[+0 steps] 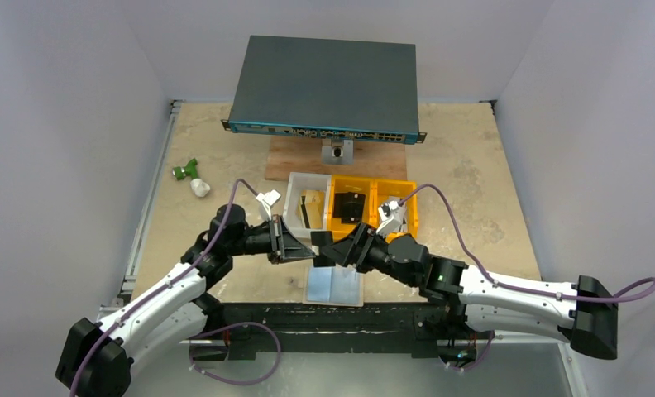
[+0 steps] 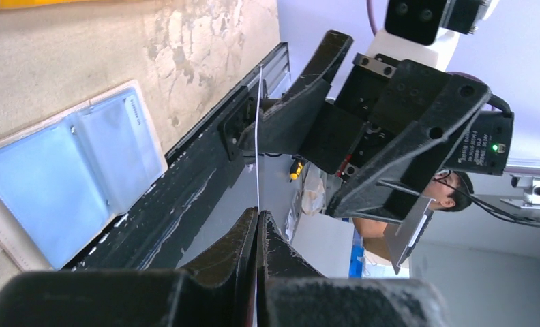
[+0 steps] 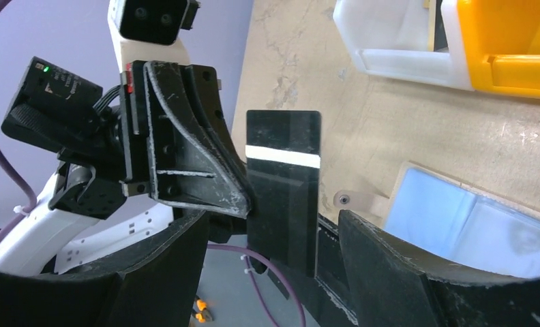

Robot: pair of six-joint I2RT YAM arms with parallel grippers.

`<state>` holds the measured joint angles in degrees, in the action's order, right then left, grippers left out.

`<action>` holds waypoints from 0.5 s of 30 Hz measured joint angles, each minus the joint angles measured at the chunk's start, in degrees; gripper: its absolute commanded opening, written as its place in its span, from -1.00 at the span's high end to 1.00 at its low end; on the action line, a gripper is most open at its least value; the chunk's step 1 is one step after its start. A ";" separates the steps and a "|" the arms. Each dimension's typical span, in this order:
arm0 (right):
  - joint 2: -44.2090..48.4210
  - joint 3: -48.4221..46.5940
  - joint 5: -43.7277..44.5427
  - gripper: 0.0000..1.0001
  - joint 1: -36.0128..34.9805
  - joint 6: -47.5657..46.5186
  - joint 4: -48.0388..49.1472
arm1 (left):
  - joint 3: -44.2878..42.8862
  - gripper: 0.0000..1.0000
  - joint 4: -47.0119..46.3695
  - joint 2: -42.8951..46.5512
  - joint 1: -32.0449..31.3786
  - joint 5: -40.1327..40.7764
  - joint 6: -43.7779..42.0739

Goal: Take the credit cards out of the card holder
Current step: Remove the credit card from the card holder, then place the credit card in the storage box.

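The card holder [image 1: 334,285] lies open and flat by the table's front edge, pale blue face up; it also shows in the left wrist view [image 2: 69,170] and the right wrist view [image 3: 472,228]. Above it, my left gripper [image 2: 258,214] is shut on a black credit card with a white stripe [image 3: 283,197]. That card shows only as a thin edge [image 2: 258,136] in the left wrist view. My right gripper [image 3: 273,225] faces the left one, open. Its fingers stand on either side of the card's free end, with a gap on both sides.
A white bin [image 1: 289,211] with a card inside and two yellow bins [image 1: 372,198] stand behind the grippers; the middle bin holds a black block [image 1: 351,205]. A grey network switch [image 1: 324,87] sits at the back. A green and white object [image 1: 190,175] lies at the left.
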<state>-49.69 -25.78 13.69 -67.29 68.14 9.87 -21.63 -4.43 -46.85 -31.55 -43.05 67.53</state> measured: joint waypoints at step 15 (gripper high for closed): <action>-4.66 0.48 -6.93 0.86 2.80 0.20 5.07 | 0.02 1.00 -4.09 0.35 0.70 -3.04 1.88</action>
<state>-54.35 -25.30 6.76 -64.49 68.34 14.94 -21.61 -8.51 -46.50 -30.85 -46.09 69.41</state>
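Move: The credit card stands upright in the left hand's shut fingers, its middle about 2 cm to the right of that hand's point and 1 cm forward. From the right hand, open around its near side, the card's middle is roughly 2 cm left, 1 cm ahead and 1 cm higher. The blue card holder lies on the table some 15 cm below the right hand and 4 cm back; the white bin is about 17 cm ahead and 7 cm left, 13 cm down. The right hand closes its fingers from about two thirds open to roughly a quarter, bringing them in on both sides of the card's lower part, while late on it eases about 1 cm left and 1 cm down and turns some 5 degrees counter-clockwise. The left hand keeps its pinch on the card's left edge and lifts it about 1.5 cm with a slight roll; a grip by the right fingers can't be seen yet. ##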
